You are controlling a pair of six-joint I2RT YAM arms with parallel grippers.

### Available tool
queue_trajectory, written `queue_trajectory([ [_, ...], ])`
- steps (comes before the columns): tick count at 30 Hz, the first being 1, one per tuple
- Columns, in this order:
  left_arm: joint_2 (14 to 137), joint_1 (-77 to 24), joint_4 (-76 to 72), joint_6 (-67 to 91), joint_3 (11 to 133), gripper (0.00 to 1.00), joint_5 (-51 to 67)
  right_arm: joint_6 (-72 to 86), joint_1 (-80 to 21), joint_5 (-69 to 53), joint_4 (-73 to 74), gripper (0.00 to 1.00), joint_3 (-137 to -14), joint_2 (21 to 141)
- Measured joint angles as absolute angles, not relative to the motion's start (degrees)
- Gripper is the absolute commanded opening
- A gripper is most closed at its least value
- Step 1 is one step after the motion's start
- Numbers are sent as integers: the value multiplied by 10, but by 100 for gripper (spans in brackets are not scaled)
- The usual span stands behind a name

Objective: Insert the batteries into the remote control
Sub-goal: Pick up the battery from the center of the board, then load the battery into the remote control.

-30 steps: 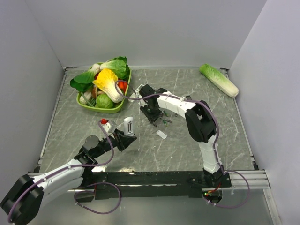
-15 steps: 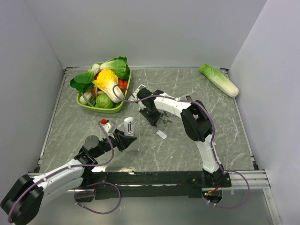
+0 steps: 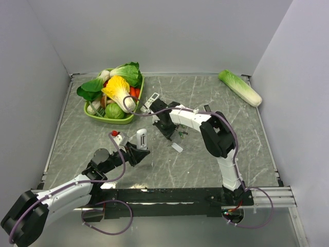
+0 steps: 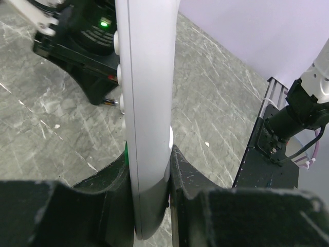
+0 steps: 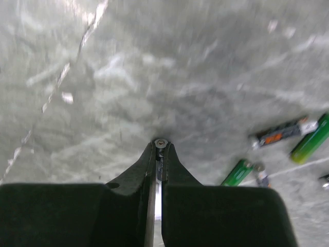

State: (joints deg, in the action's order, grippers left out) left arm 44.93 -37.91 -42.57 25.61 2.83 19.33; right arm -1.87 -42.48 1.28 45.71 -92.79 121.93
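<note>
My left gripper (image 3: 134, 152) (image 4: 149, 157) is shut on the lower end of the white remote control (image 3: 141, 138) (image 4: 146, 103) and holds it upright above the table, left of centre. In the top view a dark slot shows on the remote's face. My right gripper (image 3: 167, 128) (image 5: 161, 146) points down at the table's middle, shut on a battery (image 5: 161, 142) whose metal end shows between the fingertips. Other batteries lie loose just right of it: a green one (image 5: 237, 172), a dark one (image 5: 282, 132) and another green one (image 5: 311, 144). They show as a small cluster (image 3: 181, 133) in the top view.
A small white flat piece (image 3: 177, 147) lies below the battery cluster. Another white remote (image 3: 150, 100) with grey buttons lies behind the right gripper. A green basket (image 3: 95, 116) of vegetables stands at the back left. A napa cabbage (image 3: 240, 87) lies at the back right.
My right gripper has closed from part open onto a battery and shifted slightly, uncovering the white remote behind it. The left gripper and its remote have not moved.
</note>
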Motion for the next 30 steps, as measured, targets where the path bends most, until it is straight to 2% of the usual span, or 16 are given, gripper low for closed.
queue_trajectory([
  [6, 437, -379, -422, 262, 28, 1, 188, 6, -428, 8, 418, 0, -825, 1112],
  [13, 411, -379, -429, 292, 28, 1, 176, 48, -466, 28, 324, 0, -733, 916],
  [23, 412, -379, -449, 354, 28, 1, 155, 92, -545, 90, 58, 0, -536, 682],
  [30, 429, -379, -465, 392, 28, 1, 140, 70, -597, 126, -141, 0, -429, 621],
])
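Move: The right hand already pinches the battery near the table. The remote control in the left gripper lies from it about 13 cm back, 11 cm to the left and 17 cm up. On the table, the battery cover is some 5 cm back and 4 cm right of the right hand, and the loose batteries gather 3 cm ahead and 6 cm right. From the left hand, the pinched battery is about 13 cm ahead, 11 cm right and 12 cm below. Up and back, with a little left, the right hand carries the pinched battery about 24 cm high off the table towards the remote control, swinging its fingers some 70 degrees from pointing down to nearly level, forward and left. The left hand keeps its grip and lifts the remote control 3 cm, tilting its top left and forward. ##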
